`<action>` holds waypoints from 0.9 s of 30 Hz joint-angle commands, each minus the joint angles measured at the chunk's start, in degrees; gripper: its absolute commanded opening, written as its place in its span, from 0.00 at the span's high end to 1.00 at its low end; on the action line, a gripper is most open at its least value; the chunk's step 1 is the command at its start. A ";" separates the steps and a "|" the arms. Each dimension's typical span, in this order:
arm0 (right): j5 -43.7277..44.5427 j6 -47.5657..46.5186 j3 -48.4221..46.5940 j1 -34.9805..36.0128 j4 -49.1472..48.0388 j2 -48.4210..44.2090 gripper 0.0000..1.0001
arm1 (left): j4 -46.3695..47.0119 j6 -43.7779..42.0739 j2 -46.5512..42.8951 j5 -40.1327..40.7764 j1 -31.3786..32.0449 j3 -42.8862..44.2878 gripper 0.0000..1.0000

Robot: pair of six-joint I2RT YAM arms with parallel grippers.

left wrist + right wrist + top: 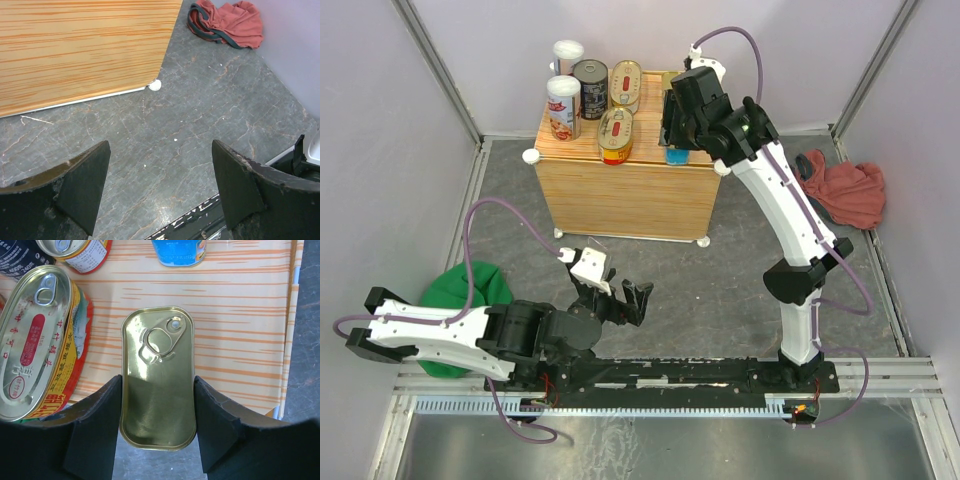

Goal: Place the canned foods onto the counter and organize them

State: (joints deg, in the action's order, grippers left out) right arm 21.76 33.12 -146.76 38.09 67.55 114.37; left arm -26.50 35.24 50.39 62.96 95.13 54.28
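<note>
My right gripper (157, 415) is shut on a rectangular gold tin (158, 377), its pads pressed to the tin's long sides. The tin lies lid up at the front right of the counter (240, 340), its near end overhanging the edge. To its left lies an oval gold-red tin (37, 340), and a blue tin (180, 251) sits further back. From above, the right gripper (675, 125) hides the held tin. Two tall cylinders (563, 105), a dark tin (591, 88) and two oval tins (616, 135) stand on the counter (620, 190). My left gripper (617, 297) hangs open and empty over the table.
A green cloth (460, 300) lies beside the left arm. A red cloth (850, 190) sits by the right wall, seen again as the red cloth (227, 22). The counter's wooden side (75, 50) and a white knob (155, 85) face the left gripper (160, 185).
</note>
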 commanded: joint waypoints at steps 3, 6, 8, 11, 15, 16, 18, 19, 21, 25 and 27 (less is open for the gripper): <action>1.88 0.87 0.85 -0.55 1.08 1.72 0.69 | 1.89 -1.81 -0.96 2.52 0.40 -0.13 0.12; 2.05 1.18 0.93 -0.48 0.93 1.66 0.62 | 1.35 -1.48 -0.90 2.52 0.36 0.06 0.12; 2.42 1.39 0.92 -0.55 0.75 1.43 0.57 | 1.16 -1.28 -0.94 2.51 0.40 0.15 0.12; 2.42 1.58 1.08 -0.50 0.38 1.15 0.51 | 0.69 -0.81 -0.91 2.52 0.40 0.15 0.11; 2.03 1.77 1.23 -0.51 -0.24 0.45 0.39 | 0.55 -0.53 -1.06 2.43 0.40 0.28 0.11; 1.95 1.75 1.13 -0.51 -0.30 0.35 0.37 | 0.45 -0.53 -1.08 2.43 0.40 0.36 0.11; 1.79 1.75 0.97 -0.52 -0.23 0.18 0.31 | 0.40 -0.53 -0.97 2.36 0.36 0.47 0.11; 1.63 1.77 0.93 -0.52 -0.22 0.09 0.29 | 0.35 -0.46 -0.93 2.39 0.38 0.59 0.11; 1.54 1.68 0.95 -0.50 -0.27 -0.16 0.24 | 0.25 -0.44 -0.74 2.34 0.39 0.79 0.11; 1.58 1.27 0.82 -0.52 -0.59 -1.12 0.17 | -0.58 -0.12 -0.15 2.43 0.41 1.66 0.11; 1.68 1.15 0.76 -0.53 -0.58 -1.75 0.17 | -0.95 0.16 -0.03 2.64 0.40 1.94 0.11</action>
State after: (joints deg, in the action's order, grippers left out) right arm 22.98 34.65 -145.56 37.76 67.75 114.61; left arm -27.53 35.27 50.19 63.00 95.13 54.15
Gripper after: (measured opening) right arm 0.828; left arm 0.889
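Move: The right hand still holds the last small blue-and-gold can at the front right of the box top, its middle within about 1 cm of the hand point. The matching small can stands about 12 cm farther ahead and 1 cm to the left. The front oval can is some 11 cm to the left and 2 cm ahead, the rear oval can about 10 cm left and 11 cm ahead. From the idle left hand, the held can lies roughly 29 cm ahead, 8 cm right and 6 cm higher. Forward by barely half a centimetre, the right hand nudges the gripped small can a touch deeper onto the box top, then pauses. Its fingers then open from about six-tenths to over eight-tenths wide and let go of the can's long sides, while the hand sinks about 1 cm around the can, still pointing forward and down. ##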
